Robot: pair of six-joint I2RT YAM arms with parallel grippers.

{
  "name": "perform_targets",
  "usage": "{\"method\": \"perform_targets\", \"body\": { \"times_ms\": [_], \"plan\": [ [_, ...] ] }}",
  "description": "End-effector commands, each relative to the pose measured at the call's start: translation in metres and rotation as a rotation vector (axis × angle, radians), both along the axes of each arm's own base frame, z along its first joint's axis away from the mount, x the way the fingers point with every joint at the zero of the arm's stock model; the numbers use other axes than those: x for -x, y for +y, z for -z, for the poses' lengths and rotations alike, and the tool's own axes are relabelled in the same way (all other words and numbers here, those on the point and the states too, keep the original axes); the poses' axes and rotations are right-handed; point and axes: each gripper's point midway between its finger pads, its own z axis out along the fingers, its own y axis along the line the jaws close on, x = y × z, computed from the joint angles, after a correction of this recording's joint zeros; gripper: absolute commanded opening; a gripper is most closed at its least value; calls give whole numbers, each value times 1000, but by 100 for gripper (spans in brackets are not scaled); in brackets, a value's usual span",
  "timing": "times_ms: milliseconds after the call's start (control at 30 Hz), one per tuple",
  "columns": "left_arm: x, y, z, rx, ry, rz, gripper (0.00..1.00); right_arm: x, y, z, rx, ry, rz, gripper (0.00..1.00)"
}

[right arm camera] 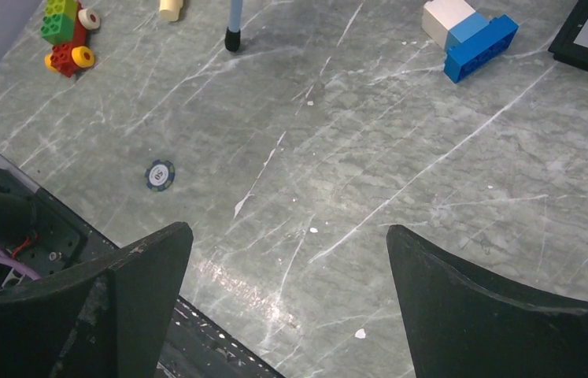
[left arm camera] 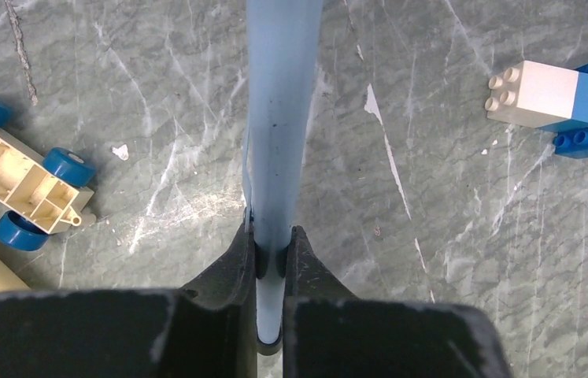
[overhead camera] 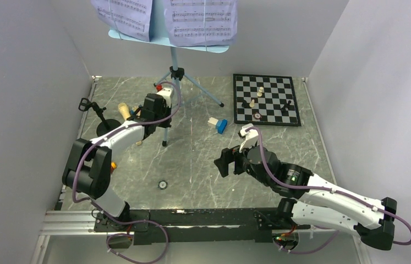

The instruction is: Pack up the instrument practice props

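Note:
The light-blue music stand (overhead camera: 174, 58) stands on tripod legs at the back of the table, with lavender sheet-music pages (overhead camera: 200, 22) on its tray. My left gripper (left arm camera: 273, 236) is shut on the stand's front leg (left arm camera: 279, 118), and the blue tube is pinched between both pads. In the top view that gripper (overhead camera: 160, 110) sits partway down the leg. The tan microphone (overhead camera: 123, 110) lies just left of it, beside the short black mic stand (overhead camera: 99, 118). My right gripper (right arm camera: 289, 228) hovers open over bare table, holding nothing, right of centre (overhead camera: 222, 162).
A chessboard (overhead camera: 266, 99) with pieces lies at the back right. A blue-and-white block (overhead camera: 218, 124) sits mid-table. A cream toy car (left arm camera: 19, 177) with blue wheels is left of the held leg. Coloured blocks (right arm camera: 66, 31) and a round chip (overhead camera: 163, 185) lie nearer the front. Walls enclose three sides.

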Motion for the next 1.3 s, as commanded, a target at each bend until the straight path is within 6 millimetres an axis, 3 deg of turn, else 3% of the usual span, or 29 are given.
{"method": "perform_targets", "body": {
  "times_ms": [0,400,733,1033,1267],
  "plan": [
    [10,-20,-16,51,-29,36,0,-1,-3,-15,-52,-18,22,100],
    [36,-31,-31,58,-79,58,0,0,-6,-11,-51,-15,31,100],
    [68,-57,-47,118,-98,140,0,0,-6,-7,-47,-12,31,100],
    [102,-81,-42,147,-84,178,0,1,-11,-2,-31,-6,42,100],
    [123,-85,-35,147,-76,106,0,1,-16,1,-17,-1,54,100]
  ]
}}
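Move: The left hand already grips the music stand's front leg just above its foot. The clear patch of table it is taken to lies about 15 cm back, 6 cm right and 10 cm down. The poker chip is about 23 cm straight back, the blocks 4 cm ahead and 26 cm right, and the microphone 5 cm ahead and 18 cm left. From the right hand the patch is some 5 cm ahead, 26 cm left and 20 cm below. Still pinching the music stand's front leg, the left hand drags it level, 12 cm back and 6 cm right. ##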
